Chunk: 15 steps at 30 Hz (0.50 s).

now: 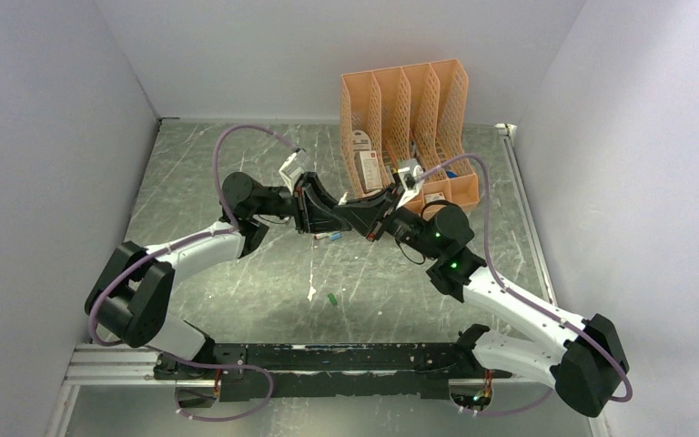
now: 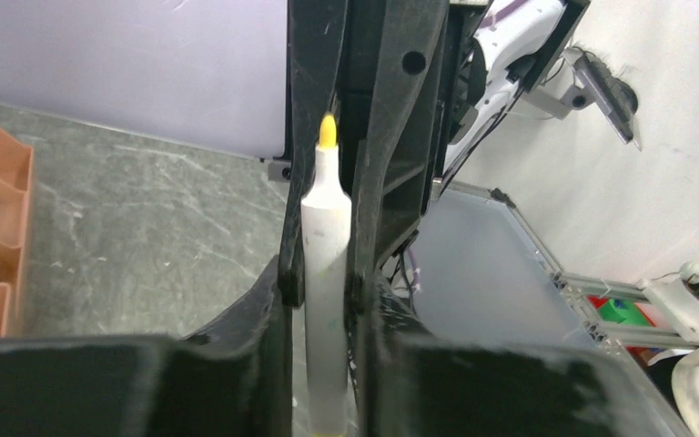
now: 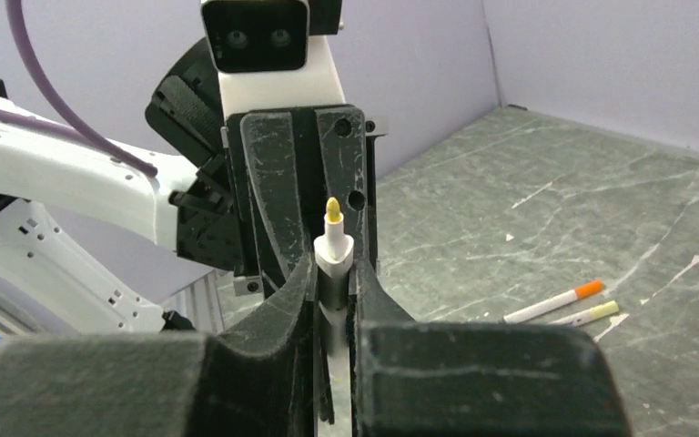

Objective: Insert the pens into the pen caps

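Note:
One slim white pen (image 2: 326,264) with a small yellow tip (image 2: 327,133) is held in the air between my two grippers, which meet nose to nose over the table's middle. My left gripper (image 2: 326,350) is shut on its barrel. From the opposite side, my right gripper (image 3: 334,273) is shut on the same pen (image 3: 334,244). In the top view the left gripper (image 1: 326,219) and right gripper (image 1: 379,221) hide most of the pen. A green pen cap (image 1: 332,298) lies on the table nearer the bases.
An orange-ended pen (image 3: 551,305) and a yellow-ended one (image 3: 592,315) lie together on the table. The peach lattice organiser (image 1: 410,114) stands at the back, just behind the grippers. A small white piece (image 1: 312,293) lies beside the green cap. Grey walls close in three sides.

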Tool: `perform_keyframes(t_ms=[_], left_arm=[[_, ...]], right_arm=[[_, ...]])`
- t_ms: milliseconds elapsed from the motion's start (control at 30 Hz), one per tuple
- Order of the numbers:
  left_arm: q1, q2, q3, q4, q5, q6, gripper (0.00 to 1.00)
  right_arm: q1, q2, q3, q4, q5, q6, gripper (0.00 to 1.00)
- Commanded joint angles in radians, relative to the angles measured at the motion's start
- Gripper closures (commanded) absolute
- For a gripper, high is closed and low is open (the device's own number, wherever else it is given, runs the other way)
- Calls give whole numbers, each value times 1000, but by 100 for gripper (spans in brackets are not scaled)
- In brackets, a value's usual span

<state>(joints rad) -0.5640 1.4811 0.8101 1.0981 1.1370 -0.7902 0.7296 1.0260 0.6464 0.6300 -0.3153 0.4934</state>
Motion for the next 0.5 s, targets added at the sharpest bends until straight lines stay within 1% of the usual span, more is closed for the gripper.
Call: perform_keyframes(t_ms=[0, 67, 133, 200, 267, 367, 467], left_arm=[[-24, -32, 2, -39, -13, 53, 93], [-21, -42, -1, -70, -21, 82, 93], [-11, -47, -7, -94, -29, 104, 93], [4, -47, -22, -73, -37, 93, 93], [23, -42, -43, -9, -37, 51, 93], [42, -31, -65, 90, -28, -8, 93], [55, -27, -78, 126, -26, -27, 93]], right_arm=[[14, -10, 19, 15, 64, -25, 93], [14, -29, 11, 15, 88, -24, 77], [13, -53, 2, 4, 119, -26, 69], [14, -79, -9, -13, 163, -30, 65], [14, -106, -24, -30, 213, -32, 61], [14, -143, -47, -63, 266, -32, 58], [13, -171, -63, -113, 311, -41, 56]])
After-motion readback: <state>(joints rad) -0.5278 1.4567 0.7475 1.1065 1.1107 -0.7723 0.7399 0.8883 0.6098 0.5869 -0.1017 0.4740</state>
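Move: The yellow-tipped pen stands nearly upright with both hands on it: its middle is about 3 cm above the left hand's grip and 1 cm ahead, and practically at the right hand's own fingertips, about 1 cm to their left. On the table, the blue cap lies some 14 cm ahead of the left hand, 1 cm left and 26 cm below; the green cap about 2 cm back, 1 cm left and equally low. Moving off to the right by about 4 cm and up some 2 cm, the right hand opens its fingers wide, lets go of the yellow-tipped pen and turns about 10 degrees clockwise. The left hand keeps its pinch on the lower part of the pen, hardly moving at first, then easing roughly 1 cm left and 1 cm down. ##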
